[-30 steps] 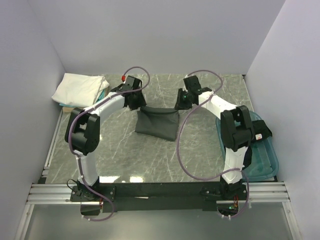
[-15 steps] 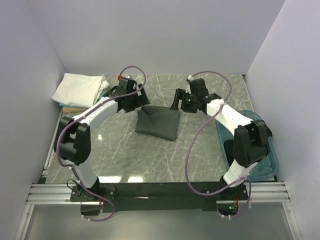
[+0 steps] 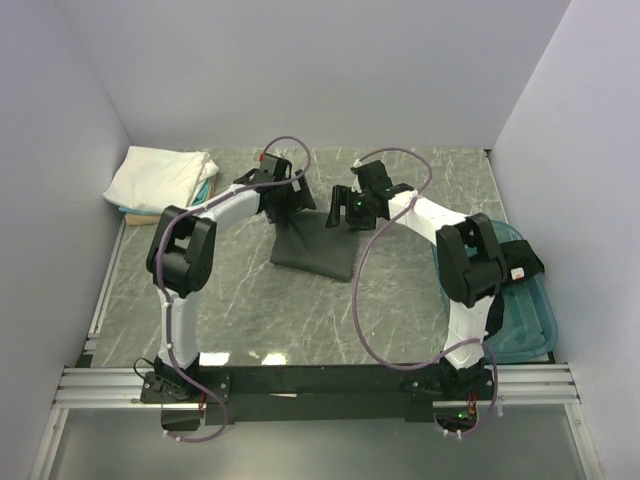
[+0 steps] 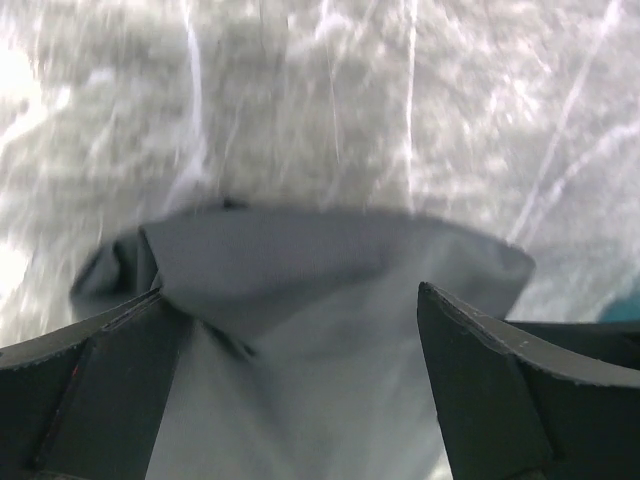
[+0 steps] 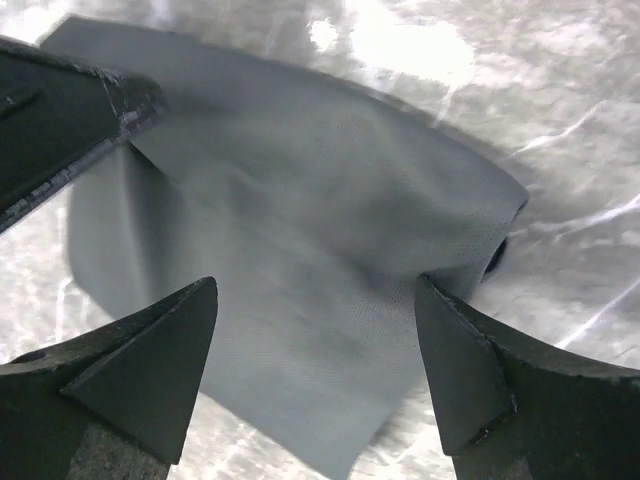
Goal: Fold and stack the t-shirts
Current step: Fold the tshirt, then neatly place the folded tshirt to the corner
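Note:
A dark charcoal-grey t-shirt (image 3: 316,248) lies folded into a small bundle in the middle of the table. My left gripper (image 3: 284,202) hovers over its far left corner, and my right gripper (image 3: 342,210) over its far right corner. In the left wrist view the left gripper (image 4: 290,292) is open, with grey cloth (image 4: 300,270) below the gap and untouched by the fingers (image 4: 495,375). The right gripper (image 5: 315,284) is open too, above the same shirt (image 5: 300,170). A folded white t-shirt (image 3: 155,177) tops a stack at the far left, with a teal edge (image 3: 211,180) beneath it.
A teal plastic bin (image 3: 525,318) stands at the right edge of the table beside the right arm's base. Purple cables loop off both arms. Grey walls close in the back and sides. One left finger (image 5: 60,110) shows in the right wrist view.
Both grippers have opened and let go of the grey shirt's far edge. They have moved in towards each other above it, and the shirt now rests on the table.

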{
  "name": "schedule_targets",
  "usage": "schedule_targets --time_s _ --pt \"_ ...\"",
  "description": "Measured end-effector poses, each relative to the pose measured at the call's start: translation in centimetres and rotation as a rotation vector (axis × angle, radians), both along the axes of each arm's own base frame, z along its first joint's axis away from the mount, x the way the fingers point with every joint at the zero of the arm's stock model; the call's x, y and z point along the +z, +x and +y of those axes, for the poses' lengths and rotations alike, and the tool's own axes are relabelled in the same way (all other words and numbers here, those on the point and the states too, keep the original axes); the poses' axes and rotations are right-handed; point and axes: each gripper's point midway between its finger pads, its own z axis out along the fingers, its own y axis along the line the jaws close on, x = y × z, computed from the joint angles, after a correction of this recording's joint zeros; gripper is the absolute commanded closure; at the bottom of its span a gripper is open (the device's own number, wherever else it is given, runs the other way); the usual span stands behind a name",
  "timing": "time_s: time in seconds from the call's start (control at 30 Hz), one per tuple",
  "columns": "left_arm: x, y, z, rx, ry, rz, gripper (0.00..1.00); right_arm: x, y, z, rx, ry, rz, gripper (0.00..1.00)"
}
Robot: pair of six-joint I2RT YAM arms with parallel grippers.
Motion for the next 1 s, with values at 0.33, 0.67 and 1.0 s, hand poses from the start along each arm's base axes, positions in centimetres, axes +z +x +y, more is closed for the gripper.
schedule_targets --time_s 0.33,0.67,1.0 --pt "-2.0 1.1 0.7 0.039 0.064 0.026 0.01 -3.0 3.8 -1.5 -0.054 -0.059 0.039 0.14" --pt "-0.3 0.7 3.9 0.111 0.207 0.007 0.01 -2.8 4.6 -3.9 -0.115 -0.17 0.034 0.13" --pt "10.8 -5.5 8.8 0.214 0.168 -0.202 0.01 11.3 -3.3 -8.3 -0.217 -0.068 -0.291 0.13"
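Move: The folded t-shirt lies under and just short of both hands, about 5 cm below them: its middle is some 8 cm back and 4 cm to the right of the left hand, and roughly 7 cm back and 7 cm to the left of the right hand. The white stack stands about 33 cm to the left and 6 cm ahead of the left hand; the blue bin is some 36 cm to the right and 19 cm back from the right hand. With fingers spread wide, both hands sink onto the far part of the t-shirt, the right pressing down about 4 cm while pushing its side some 5 cm forward and a little right, the left going down 2 to 3 cm, about 1 cm forward, then sliding left to smooth its own side. Then both lift clear by some 13 to 15 cm, drawing back and apart, left hand to the left and right hand to the right, each turning outward and tipping its fingers up a little, still open. ##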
